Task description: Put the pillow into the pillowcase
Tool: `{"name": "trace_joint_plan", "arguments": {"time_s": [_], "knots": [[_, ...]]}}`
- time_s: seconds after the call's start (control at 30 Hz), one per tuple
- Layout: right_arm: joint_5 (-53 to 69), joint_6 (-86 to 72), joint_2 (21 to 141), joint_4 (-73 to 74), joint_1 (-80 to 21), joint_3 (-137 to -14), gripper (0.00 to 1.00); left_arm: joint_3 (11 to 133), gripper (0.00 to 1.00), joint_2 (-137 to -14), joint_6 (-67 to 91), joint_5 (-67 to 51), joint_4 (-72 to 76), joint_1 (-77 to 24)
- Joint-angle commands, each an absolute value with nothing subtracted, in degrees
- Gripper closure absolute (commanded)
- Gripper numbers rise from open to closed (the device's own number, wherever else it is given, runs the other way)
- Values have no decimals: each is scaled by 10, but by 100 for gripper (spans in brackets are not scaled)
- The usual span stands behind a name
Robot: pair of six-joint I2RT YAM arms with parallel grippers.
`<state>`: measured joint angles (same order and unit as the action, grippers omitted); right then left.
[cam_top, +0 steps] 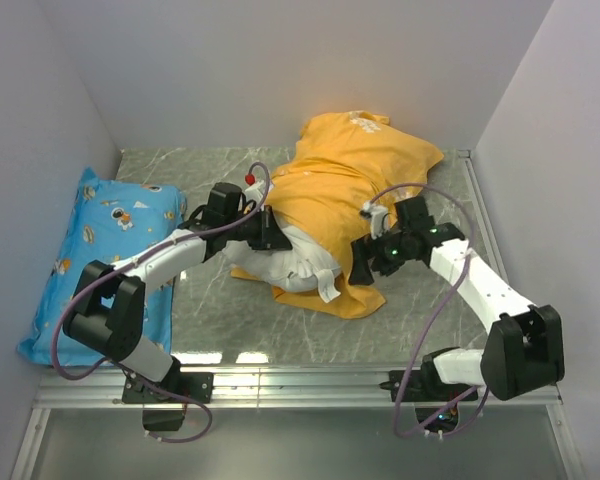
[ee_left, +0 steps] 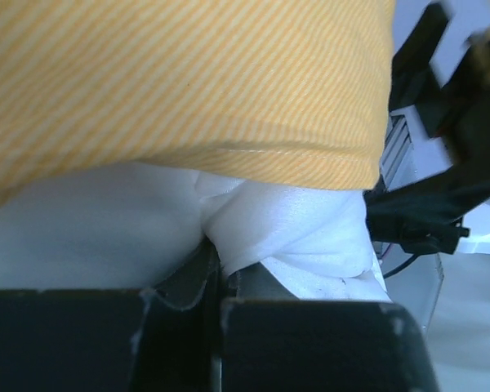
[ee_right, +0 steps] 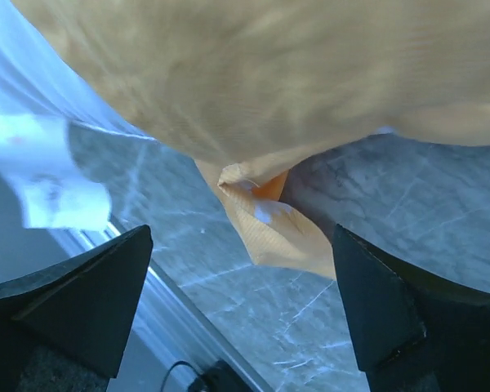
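The orange pillowcase (cam_top: 350, 175) lies bunched at the middle back of the table. The white pillow (cam_top: 300, 265) sticks out of its front left opening, the rest hidden inside. My left gripper (cam_top: 275, 235) is shut on a fold of the pillow (ee_left: 294, 229), just under the pillowcase hem (ee_left: 229, 155); the pinch (ee_left: 220, 273) shows between dark fingers. My right gripper (cam_top: 365, 262) stands open beside the case's front right edge. In the right wrist view an orange corner (ee_right: 278, 233) hangs between the wide fingers of the gripper (ee_right: 241, 269), touching neither. A white tag (ee_right: 45, 175) shows at left.
A blue cartoon-print pillow (cam_top: 100, 240) lies along the left wall, under the left arm. Grey walls close in left, back and right. A metal rail (cam_top: 300, 375) runs along the table's near edge by the arm bases.
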<state>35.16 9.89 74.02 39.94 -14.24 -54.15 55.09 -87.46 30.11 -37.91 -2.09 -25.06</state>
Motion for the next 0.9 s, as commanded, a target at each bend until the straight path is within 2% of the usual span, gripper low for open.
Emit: {"name": "trace_joint_plan", "arguments": {"time_s": [0.0,0.17,0.27,0.3,0.33,0.37,0.4,0.43,0.47,0.5,0.57,0.63,0.7,0.77,0.87], "knots": [[229,112,741,347,-209,-519,2,605,100,-882,330,-377,40,-236],[171,83,801,335,-242,-541,1,613,100,-893,369,-395,61,-229],[147,78,859,353,-242,-569,12,617,100,-899,400,-413,74,-219],[184,74,855,360,-243,-586,81,619,100,-901,426,-416,94,-210],[219,74,840,360,-243,-586,82,619,100,-901,436,-416,94,-210],[266,76,818,366,-245,-594,100,622,100,-902,446,-411,100,-203],[337,76,794,380,-249,-620,100,627,100,-903,453,-403,105,-200],[481,76,747,394,-255,-642,100,635,100,-904,459,-394,105,-196],[580,110,740,425,-271,-679,100,640,100,-904,460,-375,108,-193],[662,148,749,540,-279,-769,100,647,100,-906,457,-362,106,-193],[797,239,779,616,-286,-809,100,661,100,-917,462,-336,103,-193],[805,287,801,684,-308,-841,100,675,100,-926,467,-314,86,-194],[774,443,841,826,-362,-948,100,683,100,-932,464,-274,71,-197],[775,428,882,827,-381,-985,100,683,100,-940,471,-253,58,-199],[761,452,927,820,-383,-978,100,676,100,-940,468,-227,43,-212]]}}
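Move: The right hand, open and empty, is over the pillowcase's near hem, which lies almost beneath it, about 2 cm to its left and 7 cm down. The white tag is some 6 cm left and 4 cm back of that hand, 6 cm lower; the pillow's bare end about 13 cm to its left, 5 cm lower. From the left hand, still shut on the pillow, the hem is roughly 14 cm right, 6 cm back and 9 cm down. The right fingers pinch the pillowcase's near hem after sinking about 6 cm onto it, then whip the hem up by more than 20 cm and some 12 cm left, drawing back a little and swinging about 50 degrees counter-clockwise towards the left hand. The left hand keeps its grip on the pillow, rises slowly, then lifts and pushes forward about 7 cm each way. ##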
